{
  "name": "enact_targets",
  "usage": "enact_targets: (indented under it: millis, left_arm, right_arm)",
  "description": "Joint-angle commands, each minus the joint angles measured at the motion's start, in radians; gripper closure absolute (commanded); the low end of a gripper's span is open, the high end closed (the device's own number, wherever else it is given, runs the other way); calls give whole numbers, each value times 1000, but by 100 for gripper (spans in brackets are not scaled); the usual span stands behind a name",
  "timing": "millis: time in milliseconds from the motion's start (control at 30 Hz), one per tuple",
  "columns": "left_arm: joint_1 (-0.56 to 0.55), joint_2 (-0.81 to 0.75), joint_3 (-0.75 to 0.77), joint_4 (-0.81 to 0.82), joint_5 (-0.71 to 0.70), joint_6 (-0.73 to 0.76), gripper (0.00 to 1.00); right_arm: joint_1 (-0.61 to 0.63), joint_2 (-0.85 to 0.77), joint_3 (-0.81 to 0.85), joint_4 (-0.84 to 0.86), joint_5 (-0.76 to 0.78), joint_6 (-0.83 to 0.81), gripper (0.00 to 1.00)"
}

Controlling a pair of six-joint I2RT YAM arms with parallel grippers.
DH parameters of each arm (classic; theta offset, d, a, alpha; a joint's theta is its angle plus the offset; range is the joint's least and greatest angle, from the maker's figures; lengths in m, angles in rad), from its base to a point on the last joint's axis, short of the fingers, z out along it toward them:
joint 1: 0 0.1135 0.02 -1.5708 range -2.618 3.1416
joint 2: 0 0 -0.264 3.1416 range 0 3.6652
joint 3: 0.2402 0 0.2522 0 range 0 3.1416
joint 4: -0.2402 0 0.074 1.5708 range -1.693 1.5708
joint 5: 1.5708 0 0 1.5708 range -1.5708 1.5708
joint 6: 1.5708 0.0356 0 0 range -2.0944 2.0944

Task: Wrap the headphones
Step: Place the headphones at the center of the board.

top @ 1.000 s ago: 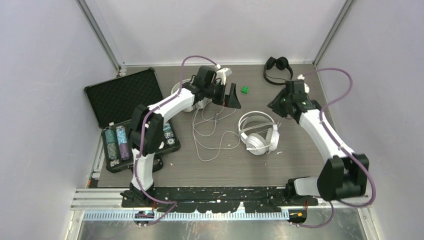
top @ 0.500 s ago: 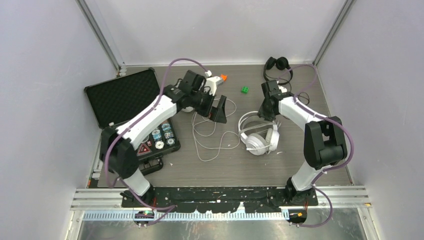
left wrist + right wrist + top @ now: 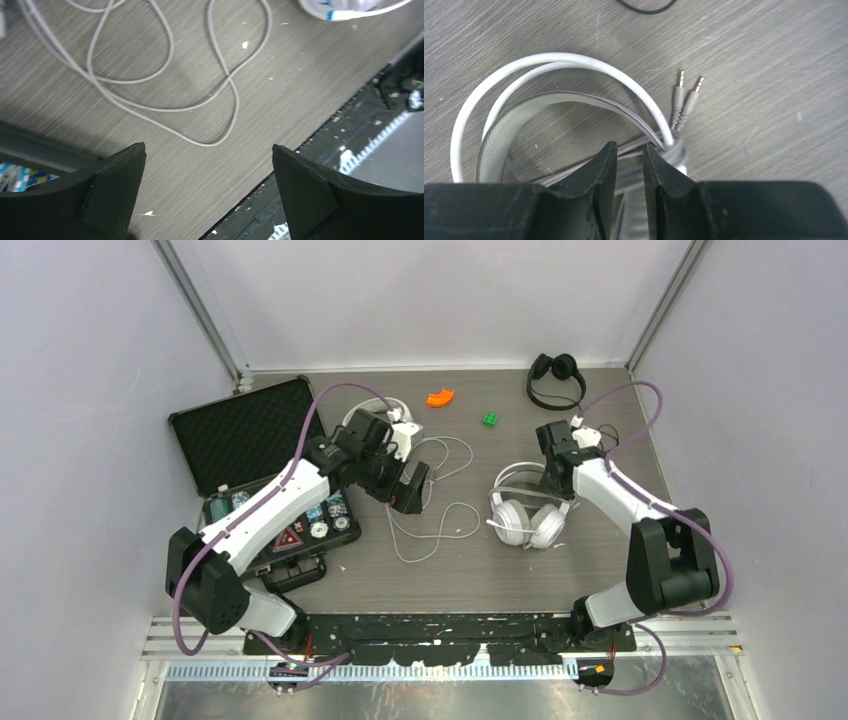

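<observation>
White headphones (image 3: 527, 518) lie right of centre, ear cups toward me. My right gripper (image 3: 553, 480) sits low at their headband (image 3: 549, 60). Its jaws stand a narrow gap apart, astride the wound cable strands (image 3: 574, 167) next to two jack plugs (image 3: 681, 97). My right gripper (image 3: 629, 146) clamps nothing that I can see. A second pale headset (image 3: 350, 418) peeks out behind my left arm. Its loose white cable (image 3: 432, 520) sprawls mid-table. My left gripper (image 3: 410, 496) hovers wide open over that cable (image 3: 165, 107), holding nothing. My left gripper (image 3: 207, 148) shows bare table between its tips. Black headphones (image 3: 555, 375) lie at the back right.
An open black case (image 3: 250, 435) with poker chips (image 3: 325, 515) lies at the left, under my left arm. An orange piece (image 3: 438, 397) and a green block (image 3: 490, 419) sit at the back. The table's front edge and black rail (image 3: 360, 125) are nearer to me than the left gripper.
My left arm pulled back toward the near left, uncovering the orange piece. The right gripper came down onto the white headphones and narrowed its jaws; the headphones turned and shifted slightly right.
</observation>
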Motion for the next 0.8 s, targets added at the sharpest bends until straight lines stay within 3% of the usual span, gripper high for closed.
enact_targets:
  millis: [0,333,533,667,767]
  left_arm:
    - [-2,5,19,-20,-167,35,0]
    - [-2,18,35,4,-354,28,0]
    - [-1,15,72,9,-492,37,0]
    - [31,31,77,109,-540,39,0]
    - [90,96,160,121,-516,14,0]
  right_arm:
    - [-9,-114,-28,-15,101,22,68]
    - [-9,-228,137,-149,-16,-13,50]
    - [-7,-377,180,-169,-150,-73,24]
    - [-3,-471,176,-146,-216,-69,18]
    - [-1,-517,182,-127,-263,-54,18]
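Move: The white wrapped headphones lie right at the right hand, whose half-shut fingertips are at their right side where the cable wrap ends; the middle of them is about 7 cm to its left, 5 cm back and 3 cm lower. From this hand the green block is some 17 cm ahead and 18 cm left, the black headphones about 27 cm straight ahead. From the left hand the white headphones lie around 29 cm right, 2 cm ahead and 15 cm lower. The right fingertips come free of the white headphones' right side and rise about 17 cm above them, slowly at first, then fast, while the fingers spread from partly closed to wide open and tilt some 25 degrees to point more forward. Meanwhile the left hand, wide open and empty, retreats about 9 cm forward and left towards the grey headset, rolling and turning counter-clockwise. ##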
